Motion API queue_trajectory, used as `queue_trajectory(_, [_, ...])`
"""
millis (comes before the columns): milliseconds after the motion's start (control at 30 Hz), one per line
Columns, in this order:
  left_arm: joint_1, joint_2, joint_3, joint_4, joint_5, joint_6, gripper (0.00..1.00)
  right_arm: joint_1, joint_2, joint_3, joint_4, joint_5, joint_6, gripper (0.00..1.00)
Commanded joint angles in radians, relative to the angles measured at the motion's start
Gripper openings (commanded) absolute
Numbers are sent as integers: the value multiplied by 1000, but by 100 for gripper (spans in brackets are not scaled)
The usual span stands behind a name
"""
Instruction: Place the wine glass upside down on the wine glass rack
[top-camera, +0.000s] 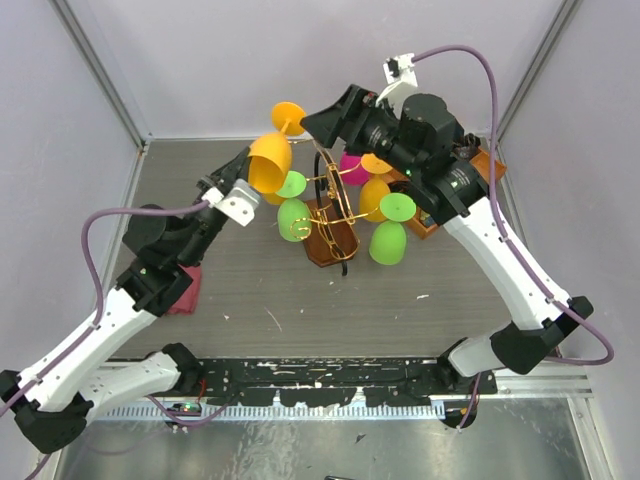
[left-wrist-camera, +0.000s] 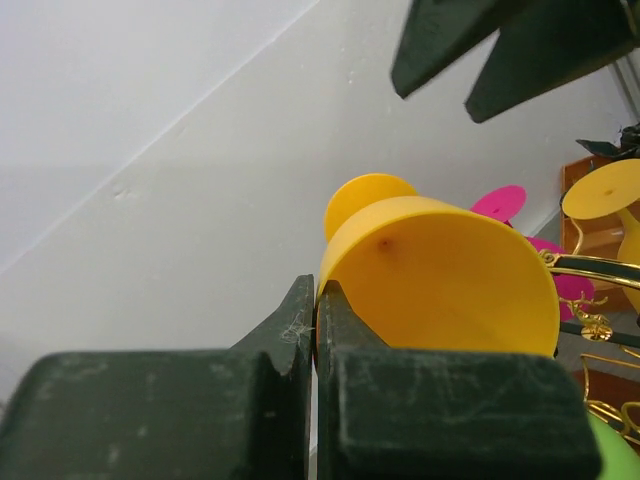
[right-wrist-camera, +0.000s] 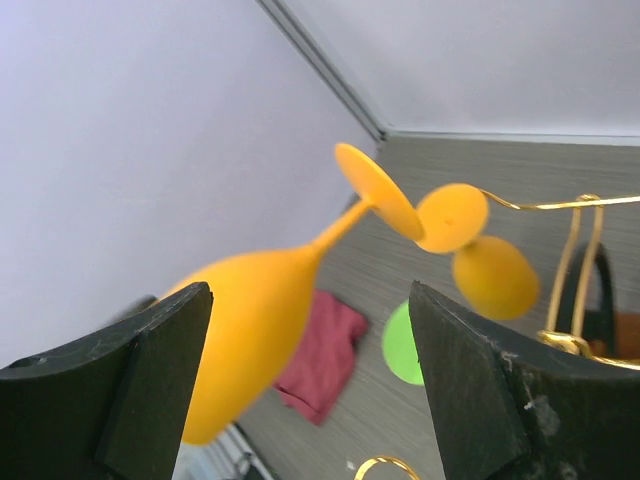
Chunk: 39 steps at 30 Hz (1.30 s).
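The orange wine glass (top-camera: 270, 160) is in the air, tilted, with its foot (top-camera: 288, 115) pointing toward the back. My left gripper (top-camera: 248, 186) is shut on the rim of its bowl (left-wrist-camera: 440, 270), and in the left wrist view the fingertips (left-wrist-camera: 300, 310) pinch that thin edge. My right gripper (top-camera: 312, 122) is open just beside the foot and stem, touching nothing. In the right wrist view the glass (right-wrist-camera: 250, 320) lies beyond the wide-apart fingers (right-wrist-camera: 150, 350). The wine glass rack (top-camera: 330, 225), a dark brown base with gold wire arms, stands to the right of the held glass.
Green glasses (top-camera: 293, 215) (top-camera: 388, 240), another orange one (top-camera: 375, 195) and a pink one (top-camera: 352, 165) hang upside down on the rack. A red cloth (top-camera: 185, 290) lies at the left. An orange-brown tray (top-camera: 480, 165) sits behind the right arm. White walls close in the back.
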Motion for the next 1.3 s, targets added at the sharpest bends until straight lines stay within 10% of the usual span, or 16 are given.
queue_trajectory(0, [-4,-17,-37,227,111,93,2,-38,-33,-18,196,-136,207,85])
queue_trajectory(400, [-4,-4,-145,366,178,207,2,-99,26,-161,457,-348,494,79])
queue_trajectory(1267, [-5,59,-153,449,259,193,1,-97,91,-194,584,-321,507,57])
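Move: The stem of the orange wine glass, whose rim the left fingers still pinch, lies about 7 cm left of the right hand, 2 cm back and a touch higher; from the left hand it is some 7 cm right and 4 cm ahead. The right gripper stands roughly 14 cm right of the left hand and 6 cm ahead. On the rack, some 25 cm below the right hand, the left green glass hangs 7 cm left and 5 cm back. The orange glass, still pinched by its rim, is brought about 4 cm to the right towards the right gripper while the left hand tips its fingers up nearly 20 degrees, base end rising. The right hand meets the stem from the other side, going left some 4 cm and slightly forward after a brief bob up, rolling its left side up and turning counter-clockwise, its fingers partly closing but still open around the stem. ##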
